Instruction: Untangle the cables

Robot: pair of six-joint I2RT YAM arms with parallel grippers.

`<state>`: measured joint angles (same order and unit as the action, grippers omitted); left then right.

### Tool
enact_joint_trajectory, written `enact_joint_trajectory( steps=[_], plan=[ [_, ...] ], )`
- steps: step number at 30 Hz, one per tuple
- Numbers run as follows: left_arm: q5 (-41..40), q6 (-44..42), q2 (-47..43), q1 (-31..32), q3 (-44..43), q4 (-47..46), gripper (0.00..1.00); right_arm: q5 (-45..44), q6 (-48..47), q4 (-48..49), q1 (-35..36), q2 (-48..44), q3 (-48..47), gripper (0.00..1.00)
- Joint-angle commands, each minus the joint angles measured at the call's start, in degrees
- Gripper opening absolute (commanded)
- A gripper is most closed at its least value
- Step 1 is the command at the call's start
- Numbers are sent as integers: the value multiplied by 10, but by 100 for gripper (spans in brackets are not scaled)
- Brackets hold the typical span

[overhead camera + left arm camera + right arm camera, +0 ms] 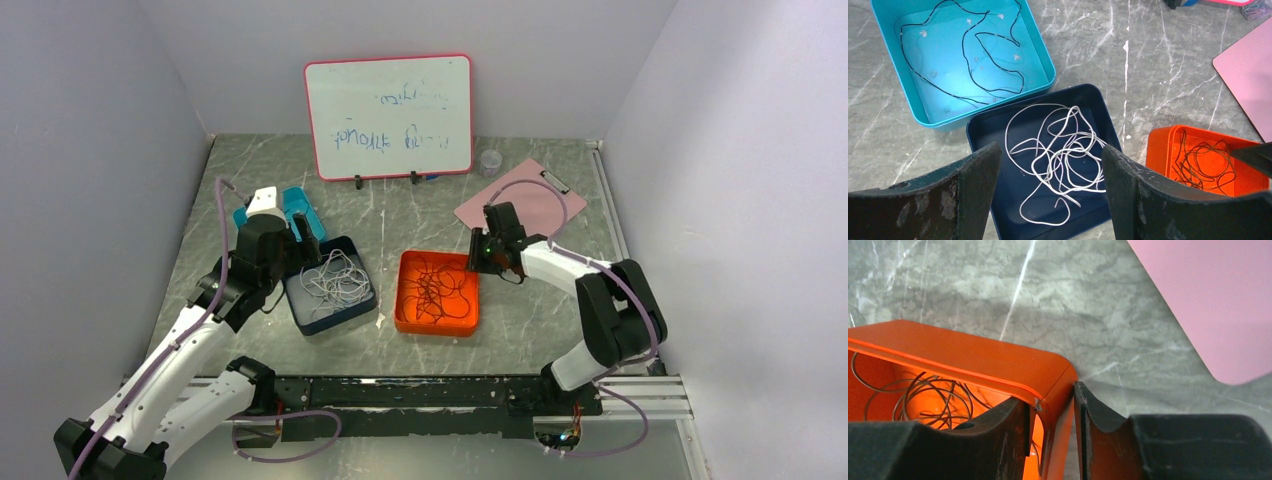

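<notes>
Dark thin cables (435,290) lie tangled in an orange tray (437,329) at the table's middle. White cables (335,280) loop loosely in a navy tray (300,312). One black cable (973,55) lies in a teal tray (1040,45). My left gripper (1050,152) hangs open above the white cables (1063,155), touching nothing. My right gripper (1052,399) straddles the orange tray's (973,357) far right corner wall, one finger inside and one outside, pinching it. The dark cables (933,397) lie beside the inner finger.
A whiteboard (390,118) stands at the back. A pink clipboard (520,205) lies behind the right gripper (480,262), with a small clear cup (490,162) beyond it. The teal tray (300,205) sits partly under the left gripper (300,238).
</notes>
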<state>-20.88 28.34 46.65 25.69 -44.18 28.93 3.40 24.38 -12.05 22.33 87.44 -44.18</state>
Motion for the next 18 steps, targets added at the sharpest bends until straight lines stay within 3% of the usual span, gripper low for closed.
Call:
enact_joint_trajectory(
  steps=[1, 6, 10, 13, 18],
  plan=[
    [-14, -6, -7, -3, -8, -15, 78, 21, 4, 49, -25, 37, -32, 36],
    [-13, -7, -7, -3, -12, -12, 78, 86, 36, 112, -82, 75, -57, 36],
    [-12, -9, -8, -3, -11, -13, 78, 126, 22, 131, -85, 87, -92, 49],
    [-9, -10, -7, -3, -13, -12, 79, 141, -6, 122, -86, 64, -104, 57],
    [-17, -24, -24, -3, -11, -15, 81, 85, -55, 87, -86, -42, -81, 64]
  ],
)
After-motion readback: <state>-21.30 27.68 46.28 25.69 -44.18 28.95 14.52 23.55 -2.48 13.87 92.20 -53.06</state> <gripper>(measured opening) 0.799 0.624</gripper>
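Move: The right hand's fingers straddle the orange box's far-right corner, one inside and one outside the wall; the box's middle lies about 6 cm to the left, 4 cm back and 2 cm lower. The pink clipboard is some 11 cm ahead and 8 cm to the right, the navy tray roughly 26 cm left and 3 cm back. From the left hand, the orange box is about 21 cm right, 2 cm back and 18 cm below. With its half-closed fingers still astride the far-right corner, the right hand slides the orange box forward over the table, going some 7 cm forward and drifting about 1 cm right on the way. It then climbs about 5 cm as the fingers open wider and the wrist tilts some 15 degrees, fingertips swinging up and forward, so that the fingers come free above the rim. ##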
